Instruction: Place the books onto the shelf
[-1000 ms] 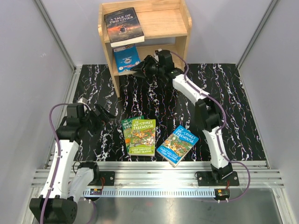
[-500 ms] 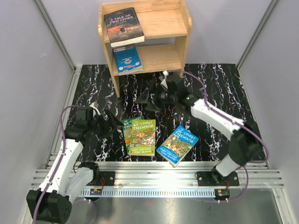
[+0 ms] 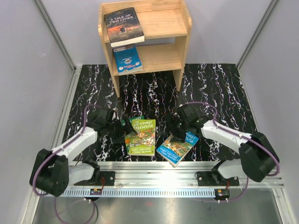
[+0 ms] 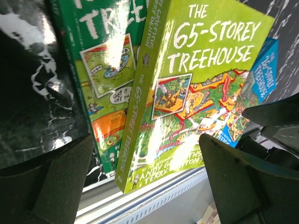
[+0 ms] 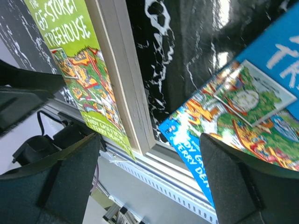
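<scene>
The light-wood shelf (image 3: 161, 23) stands at the back. A dark book (image 3: 124, 25) lies on its top tier and a blue book (image 3: 127, 58) on its lower tier. Two green Treehouse books (image 3: 141, 136) lie stacked near the front edge, the "65-Storey" one (image 4: 201, 84) on top of the other (image 4: 103, 70). A blue-green Treehouse book (image 3: 179, 145) (image 5: 243, 112) lies to their right. My left gripper (image 3: 122, 128) (image 4: 149, 186) hangs open at the stack's left edge. My right gripper (image 3: 175, 128) (image 5: 149, 186) is open over the blue-green book's upper left corner, with nothing between its fingers.
A metal rail (image 3: 159, 175) runs along the front edge just below the books. Grey walls close in the black marbled mat (image 3: 219, 88) on the left, right and back. The right wrist view also shows the green stack (image 5: 79, 70) beside the left gripper.
My right gripper has opened, left the shelf's lower tier and swung back down to the blue-green book. My left arm has moved right to the green stack.
</scene>
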Tool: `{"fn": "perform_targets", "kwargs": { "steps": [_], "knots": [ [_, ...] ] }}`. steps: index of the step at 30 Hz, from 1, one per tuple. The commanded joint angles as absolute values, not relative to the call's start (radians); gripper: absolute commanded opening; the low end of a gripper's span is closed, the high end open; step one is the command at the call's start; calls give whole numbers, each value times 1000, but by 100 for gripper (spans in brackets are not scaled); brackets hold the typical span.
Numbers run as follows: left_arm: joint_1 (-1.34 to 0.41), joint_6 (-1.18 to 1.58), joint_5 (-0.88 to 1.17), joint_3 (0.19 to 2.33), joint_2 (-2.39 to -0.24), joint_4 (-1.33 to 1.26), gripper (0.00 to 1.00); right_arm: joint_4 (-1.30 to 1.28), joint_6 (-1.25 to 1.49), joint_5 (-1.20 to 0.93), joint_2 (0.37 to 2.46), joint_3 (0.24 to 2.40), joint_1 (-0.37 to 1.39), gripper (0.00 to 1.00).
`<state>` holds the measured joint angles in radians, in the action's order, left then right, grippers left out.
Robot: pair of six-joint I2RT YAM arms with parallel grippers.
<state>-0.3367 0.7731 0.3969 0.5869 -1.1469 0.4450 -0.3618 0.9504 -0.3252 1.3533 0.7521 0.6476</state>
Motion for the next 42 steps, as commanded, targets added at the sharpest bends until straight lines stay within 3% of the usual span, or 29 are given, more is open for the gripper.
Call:
{"fn": "perform_targets", "kwargs": {
  "steps": [1, 13, 17, 21, 24, 28, 30, 31, 37, 42],
  "knots": [
    [-376, 798, 381, 630, -1216, 330, 99, -253, 937, -317, 1405, 791, 649, 94],
    [-454, 827, 373, 640, -1336, 272, 99, -138, 858, -416, 1681, 882, 653, 92],
    [-463, 842, 383, 638, -1359, 255, 99, -135, 835, -442, 1729, 907, 652, 86],
    [-466, 854, 388, 626, -1365, 242, 99, -164, 812, -442, 1723, 933, 652, 68],
    [-468, 854, 391, 623, -1365, 244, 99, -210, 790, -427, 1694, 953, 652, 44],
    [-468, 856, 391, 620, -1355, 247, 99, -264, 772, -397, 1643, 963, 653, 28],
    [-469, 856, 391, 617, -1347, 248, 99, -299, 767, -374, 1608, 963, 652, 25],
    [-469, 857, 391, 617, -1339, 249, 99, -307, 764, -368, 1595, 959, 652, 17],
    [-471, 851, 384, 617, -1296, 270, 99, -368, 761, -334, 1490, 954, 652, 0],
    [-469, 828, 348, 627, -1200, 345, 99, -477, 738, -296, 1389, 1034, 652, 0]
  ]
}}
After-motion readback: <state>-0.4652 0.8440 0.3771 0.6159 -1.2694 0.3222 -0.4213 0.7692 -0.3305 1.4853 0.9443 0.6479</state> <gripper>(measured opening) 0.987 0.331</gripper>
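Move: The 65-Storey Treehouse book lies about 9 cm to the right of the left gripper, some 1 cm nearer the base and 5 cm below. The green 104-Storey book shows from under its left side, level with the left gripper, 5 cm to its right and 6 cm below. From the right gripper the 65-Storey book is roughly 15 cm to the left, 1 cm back and 6 cm down; the blue 26-Storey book sits 3 cm right, 6 cm back and 7 cm below. Keep the left gripper wide open and shift it about 4 cm right and slightly down, pushing the two green books towards the right gripper, then raise it a little. Meanwhile bring the right gripper left, forward and down, some 5 cm sideways, to the 65-Storey book's right edge; pinch that edge, lift about 6 cm and draw it back to the right. ##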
